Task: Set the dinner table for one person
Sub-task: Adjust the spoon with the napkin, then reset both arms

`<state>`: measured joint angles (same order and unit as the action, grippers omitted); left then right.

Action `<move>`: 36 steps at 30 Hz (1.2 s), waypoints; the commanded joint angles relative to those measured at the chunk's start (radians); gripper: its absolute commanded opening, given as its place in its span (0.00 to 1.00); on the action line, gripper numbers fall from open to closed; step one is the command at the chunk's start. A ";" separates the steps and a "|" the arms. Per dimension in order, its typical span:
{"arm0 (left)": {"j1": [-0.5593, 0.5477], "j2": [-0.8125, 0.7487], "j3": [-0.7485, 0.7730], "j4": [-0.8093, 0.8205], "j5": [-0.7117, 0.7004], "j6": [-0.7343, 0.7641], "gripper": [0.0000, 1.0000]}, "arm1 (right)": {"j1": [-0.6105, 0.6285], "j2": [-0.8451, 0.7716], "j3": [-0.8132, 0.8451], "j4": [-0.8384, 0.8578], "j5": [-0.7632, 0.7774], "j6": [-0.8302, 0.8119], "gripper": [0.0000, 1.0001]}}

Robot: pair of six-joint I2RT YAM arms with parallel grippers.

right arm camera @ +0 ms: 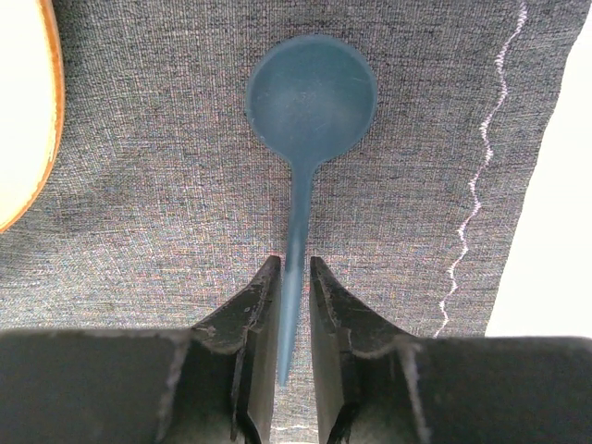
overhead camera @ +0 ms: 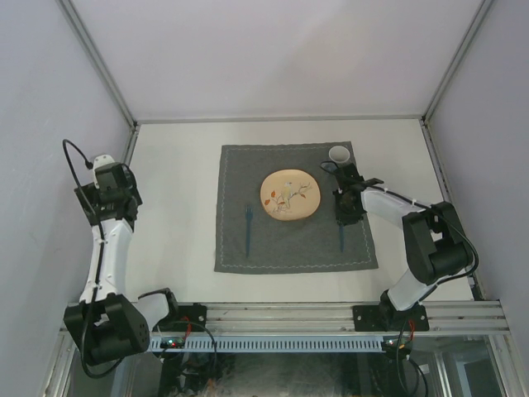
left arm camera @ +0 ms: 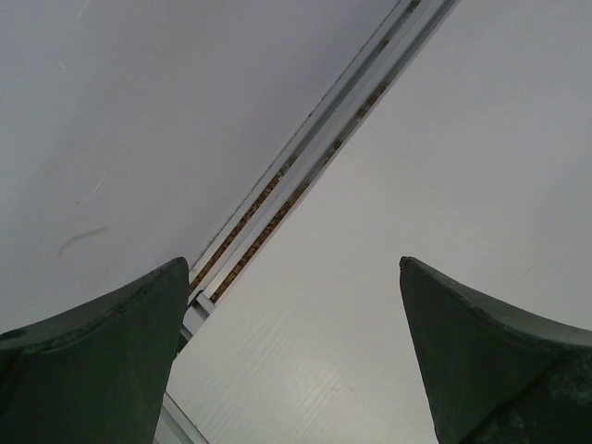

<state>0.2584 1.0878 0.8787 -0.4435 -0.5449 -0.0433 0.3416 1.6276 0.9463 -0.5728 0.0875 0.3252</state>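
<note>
On the off-white dinner table point(overhead camera: 178, 207) lies a dark grey stitched cloth point(overhead camera: 240, 169). A blue spoon point(right arm camera: 311, 97) rests flat on the cloth, right of the patterned plate point(overhead camera: 289, 194). My right gripper point(right arm camera: 295, 264) stands low over the spoon's handle, its jaws a little apart, with a thin gap showing beside the handle. From above, the right gripper point(overhead camera: 343, 217) covers the head of the spoon point(overhead camera: 340, 238). A blue fork point(overhead camera: 247, 227) lies left of the plate. My left gripper point(left arm camera: 294, 264) is wide open and holds nothing; it is raised at the table's left edge point(overhead camera: 111, 182).
A white cup point(overhead camera: 339, 154) stands on the cloth's far right corner, just behind my right gripper. The plate's rim point(right arm camera: 28, 120) is close on the left in the right wrist view. Metal rails point(overhead camera: 273, 318) edge the table.
</note>
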 commanded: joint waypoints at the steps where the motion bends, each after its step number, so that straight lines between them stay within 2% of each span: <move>1: 0.007 -0.049 -0.022 0.028 0.019 -0.003 0.98 | -0.003 -0.069 0.042 0.010 0.023 -0.003 0.18; 4: 0.007 -0.090 -0.020 0.032 0.029 -0.010 1.00 | -0.003 -0.155 0.050 0.013 0.032 -0.028 0.20; 5: 0.007 -0.114 -0.018 0.036 0.034 -0.020 1.00 | -0.004 -0.196 0.051 0.019 0.031 -0.039 0.30; 6: 0.007 -0.141 -0.019 0.044 0.038 -0.027 1.00 | -0.007 -0.248 0.048 0.026 0.030 -0.050 0.48; 8: 0.007 -0.199 -0.033 0.064 0.081 -0.031 1.00 | -0.018 -0.366 0.028 0.061 0.033 -0.070 0.90; 9: 0.006 -0.233 -0.048 0.080 0.107 -0.034 1.00 | -0.026 -0.438 0.010 0.089 0.029 -0.087 0.98; 13: 0.006 -0.453 -0.189 0.215 0.170 -0.047 1.00 | -0.071 -0.738 -0.128 0.218 0.061 -0.136 1.00; 16: 0.005 -0.658 -0.343 0.306 0.163 -0.110 1.00 | -0.141 -0.802 -0.157 0.161 0.097 -0.142 1.00; 19: 0.006 -0.807 -0.470 0.369 0.272 -0.091 1.00 | -0.184 -0.971 -0.288 0.239 0.097 -0.222 1.00; 23: 0.006 -0.870 -0.565 0.372 0.313 -0.071 1.00 | -0.251 -1.349 -0.575 0.383 -0.011 -0.258 1.00; 26: 0.006 -0.854 -0.591 0.336 0.275 -0.066 1.00 | -0.267 -1.670 -0.725 0.346 -0.134 -0.312 1.00; 27: 0.006 -0.847 -0.602 0.334 0.263 -0.063 1.00 | -0.268 -1.707 -0.741 0.320 -0.172 -0.337 1.00; 28: 0.006 -0.846 -0.614 0.336 0.251 -0.058 1.00 | -0.268 -1.669 -0.732 0.301 -0.182 -0.340 1.00; 32: 0.006 -0.880 -0.679 0.351 0.242 -0.042 1.00 | -0.269 -1.498 -0.732 0.336 -0.127 -0.319 1.00; 34: 0.005 -0.920 -0.700 0.346 0.245 -0.044 1.00 | -0.269 -1.460 -0.761 0.356 -0.149 -0.358 1.00; 36: 0.005 -0.958 -0.713 0.346 0.252 -0.048 1.00 | -0.274 -1.464 -0.798 0.386 -0.096 -0.318 1.00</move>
<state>0.2584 0.1921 0.1951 -0.1394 -0.2890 -0.1020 0.0769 0.1463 0.1959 -0.2703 -0.0319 0.0174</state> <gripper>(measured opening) 0.998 0.995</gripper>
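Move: The right fingertips, slightly parted, are down at the spoon's handle on the grey napkin; the spoon's middle is about 1 cm back from the hand point and 1 cm below. The plate's middle lies some 12 cm left and 7 cm ahead, the mug about 15 cm ahead and 1 cm left, the fork about 22 cm left and 3 cm back. From the left hand the spoon lies about 55 cm to the right, level fore and aft, roughly 18 cm lower. The right fingertips come free of the spoon's handle, spreading wide as the hand shoots up some 22 cm, then swings back and right and sinks by half, its fingers tipping up nearly level. Meanwhile the empty left hand rises, draws back and to its right, then drops to slightly below its starting height, fingers tilting up and staying open. ##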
